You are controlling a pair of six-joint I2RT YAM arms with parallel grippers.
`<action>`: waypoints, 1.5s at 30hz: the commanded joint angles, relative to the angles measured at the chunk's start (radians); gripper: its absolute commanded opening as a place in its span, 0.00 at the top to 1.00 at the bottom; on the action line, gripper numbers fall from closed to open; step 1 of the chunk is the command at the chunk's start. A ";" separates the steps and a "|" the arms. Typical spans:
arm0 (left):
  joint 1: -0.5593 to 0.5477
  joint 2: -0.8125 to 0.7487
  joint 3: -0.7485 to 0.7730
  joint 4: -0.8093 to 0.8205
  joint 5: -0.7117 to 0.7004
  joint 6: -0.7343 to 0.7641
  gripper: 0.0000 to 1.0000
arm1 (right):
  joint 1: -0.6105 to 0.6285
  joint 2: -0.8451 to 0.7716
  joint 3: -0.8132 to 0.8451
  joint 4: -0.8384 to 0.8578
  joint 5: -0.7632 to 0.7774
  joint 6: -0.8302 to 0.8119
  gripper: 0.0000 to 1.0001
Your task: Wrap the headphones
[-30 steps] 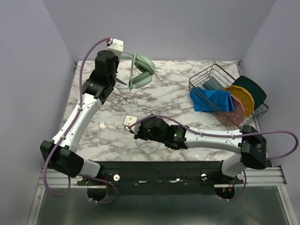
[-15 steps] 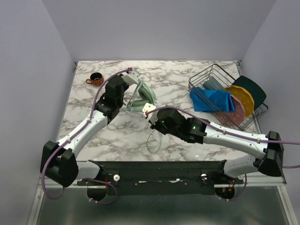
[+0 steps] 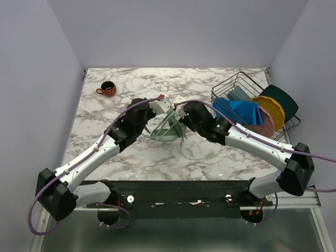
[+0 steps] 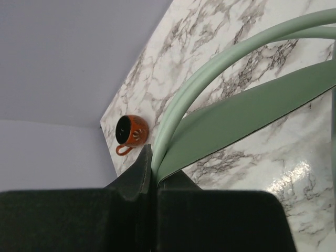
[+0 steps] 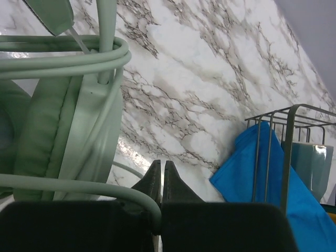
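The pale mint-green headphones (image 3: 167,132) hang above the middle of the marble table, between my two grippers. My left gripper (image 3: 164,116) reaches them from the left. In the left wrist view it (image 4: 152,164) is shut on the slim headband (image 4: 220,63), which runs up and to the right from the jaws. My right gripper (image 3: 180,123) comes in from the right. In the right wrist view it (image 5: 161,172) is shut on the thin cable (image 5: 63,185), which curves into the jaws from the left. A padded cup (image 5: 58,131) stands just left of it, with cable turns (image 5: 63,55) over its top.
A small orange cup (image 3: 107,88) stands at the back left (image 4: 131,131). A wire rack (image 3: 226,86) at the right holds a blue cloth (image 3: 239,113) and several coloured plates (image 3: 273,110). The cloth (image 5: 262,178) is close to my right gripper.
My left arm has carried the headphones from the back left to the table's middle. My right gripper has moved from the near middle up to the headphones, bringing the cable along.
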 commanded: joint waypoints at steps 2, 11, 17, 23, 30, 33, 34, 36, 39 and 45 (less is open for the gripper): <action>-0.043 -0.024 0.052 -0.210 0.083 -0.012 1.00 | -0.092 0.012 -0.006 0.145 0.095 -0.250 0.97; -0.046 -0.029 0.173 -0.384 0.246 -0.197 1.00 | -0.135 -0.051 -0.069 0.349 -0.124 -0.207 0.88; -0.046 -0.033 0.264 -0.477 0.384 -0.433 1.00 | -0.155 -0.083 -0.127 0.424 -0.264 -0.126 0.84; -0.019 -0.039 0.340 -0.514 0.470 -0.524 1.00 | -0.190 -0.125 -0.188 0.505 -0.415 -0.026 0.74; -0.014 -0.026 0.495 -0.548 0.453 -0.560 1.00 | -0.210 -0.100 -0.227 0.652 -0.560 0.091 0.51; -0.013 -0.018 0.553 -0.549 0.406 -0.563 1.00 | -0.210 -0.056 -0.251 0.746 -0.580 0.144 0.45; -0.014 -0.013 0.569 -0.552 0.398 -0.563 1.00 | -0.210 -0.042 -0.257 0.766 -0.584 0.155 0.43; -0.013 -0.007 0.616 -0.554 0.393 -0.561 1.00 | -0.210 0.002 -0.254 0.806 -0.590 0.184 0.40; -0.014 0.002 0.679 -0.559 0.369 -0.564 1.00 | -0.209 0.044 -0.253 0.875 -0.581 0.218 0.34; -0.013 0.014 0.767 -0.560 0.336 -0.589 1.00 | -0.210 0.136 -0.260 0.953 -0.600 0.273 0.32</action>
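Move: The right hand, with the cable in its fingers, has the headphones' ear cups about 6 cm to its left, some 2 cm nearer the base and a few centimetres lower; the blue cloth lies about 24 cm to its right, 8 cm farther out and some 15 cm below. The left hand, gripping the headband, has those ear cups about 10 cm to its right, 3 cm back and 7 cm below; from it the mug is roughly 24 cm left, 20 cm out and 20 cm below. Still pinching the headband, the left hand first draws the headphones back about 8 cm and some 5 cm to the right, then lifts them nearly straight up to about 16 cm higher, rolling its left side down some 30 degrees. Meanwhile the right hand reaches about 4 cm forward and then some 6 cm left past the far side of the ear cups, rolling its left side up while its almost shut fingers spread wide and end their pinch on the cable, a small collar on the cable lying against one finger. ##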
